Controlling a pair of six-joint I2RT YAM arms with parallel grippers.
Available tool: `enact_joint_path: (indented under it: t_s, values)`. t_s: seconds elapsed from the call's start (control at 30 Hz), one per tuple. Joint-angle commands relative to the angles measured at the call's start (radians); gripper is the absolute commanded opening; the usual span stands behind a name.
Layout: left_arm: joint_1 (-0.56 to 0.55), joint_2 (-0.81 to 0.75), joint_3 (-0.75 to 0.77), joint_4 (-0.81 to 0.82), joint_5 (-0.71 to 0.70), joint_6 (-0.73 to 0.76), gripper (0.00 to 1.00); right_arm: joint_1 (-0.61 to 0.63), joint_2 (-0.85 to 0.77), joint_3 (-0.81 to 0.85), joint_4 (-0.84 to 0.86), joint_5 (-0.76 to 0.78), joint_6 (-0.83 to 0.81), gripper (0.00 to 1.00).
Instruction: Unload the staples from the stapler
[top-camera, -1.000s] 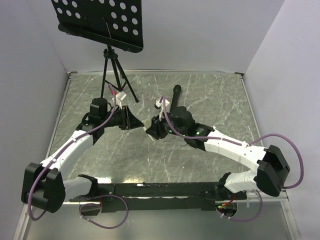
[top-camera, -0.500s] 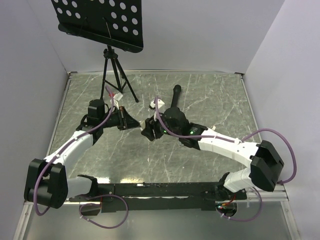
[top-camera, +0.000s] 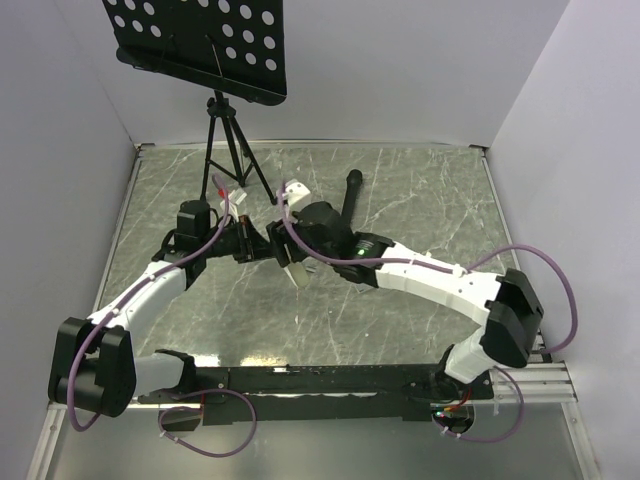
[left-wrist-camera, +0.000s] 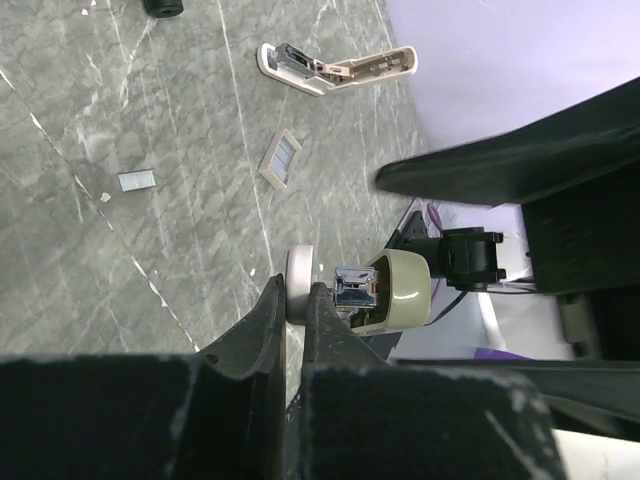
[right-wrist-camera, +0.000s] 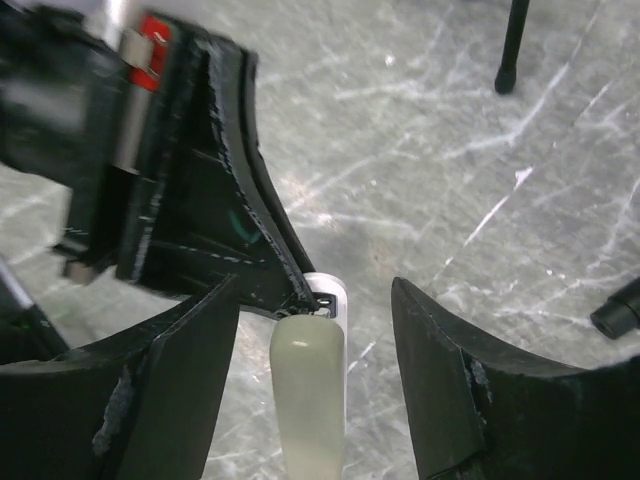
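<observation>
The cream stapler (top-camera: 297, 270) hangs in the air between the two arms at table centre. My left gripper (top-camera: 268, 248) is shut on its pale base plate (left-wrist-camera: 300, 268). In the left wrist view (left-wrist-camera: 297, 290) the cream top (left-wrist-camera: 400, 290) stands apart from the base and the metal magazine (left-wrist-camera: 352, 285) is exposed. My right gripper (top-camera: 288, 256) is open. In the right wrist view (right-wrist-camera: 315, 290) its fingers stand either side of the stapler's cream top (right-wrist-camera: 308, 400) without touching it. Two staple strips (left-wrist-camera: 281, 160) (left-wrist-camera: 137, 180) lie on the table.
A music stand's tripod (top-camera: 232, 150) stands at the back left. A black cylinder (top-camera: 350, 195) lies behind the right arm. A second cream stapler-like object (left-wrist-camera: 335, 68) lies opened on the marble table (top-camera: 420, 200). Walls close the table on three sides.
My right arm has swung left towards the left gripper, and its open fingers now straddle the stapler. The left gripper has closed on the stapler and barely moved.
</observation>
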Motion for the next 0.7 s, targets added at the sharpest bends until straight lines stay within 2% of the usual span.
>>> enact_joint_path:
  t_s: [0.0, 0.1, 0.2, 0.23, 0.27, 0.43, 0.67]
  values:
    - [0.006, -0.03, 0.021, 0.024, 0.004, 0.009, 0.01, 0.028, 0.044, 0.076, -0.07, 0.07, -0.035, 0.66]
    - [0.009, -0.031, 0.018, 0.024, 0.002, 0.011, 0.01, 0.036, 0.064, 0.09, -0.09, 0.092, -0.037, 0.61]
    - [0.015, -0.03, 0.017, 0.018, -0.009, 0.009, 0.01, 0.039, 0.052, 0.076, -0.089, 0.105, -0.034, 0.4]
    - [0.017, -0.03, 0.015, 0.015, -0.012, 0.008, 0.01, 0.039, 0.045, 0.068, -0.086, 0.112, -0.032, 0.28]
    - [0.023, -0.028, 0.017, 0.012, -0.018, 0.009, 0.01, 0.039, 0.035, 0.064, -0.086, 0.118, -0.031, 0.26]
    - [0.061, -0.007, 0.056, -0.146, -0.163, 0.083, 0.01, 0.037, -0.023, 0.021, -0.098, 0.136, -0.031, 0.23]
    - [0.118, -0.022, 0.01, -0.094, -0.167, 0.026, 0.01, 0.034, -0.124, -0.132, -0.106, 0.156, 0.011, 0.27]
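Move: The green stapler cover's raised end, which my open right fingers straddle, is about 3 cm straight below that hand; the base tip in my left fingers is some 2 cm ahead, 2 cm left and 5 cm below. From my left hand the cover end is roughly 2 cm back, 2 cm right and 2 cm up. On the table, the staple strip lies about 6 cm right of my left hand and 2 cm ahead, with the small square case some 17 cm right and 5 cm back. I sink my right hand about 3 cm over the green cover and close its fingers on the end, then ease it up, back and right by a centimetre or so. My left hand keeps its pinch on the white base's tip and, slowly and then quickly, draws left and forward, slightly down, about 4 cm in all, turning some 10 degrees counter-clockwise, to pull the halves apart. ##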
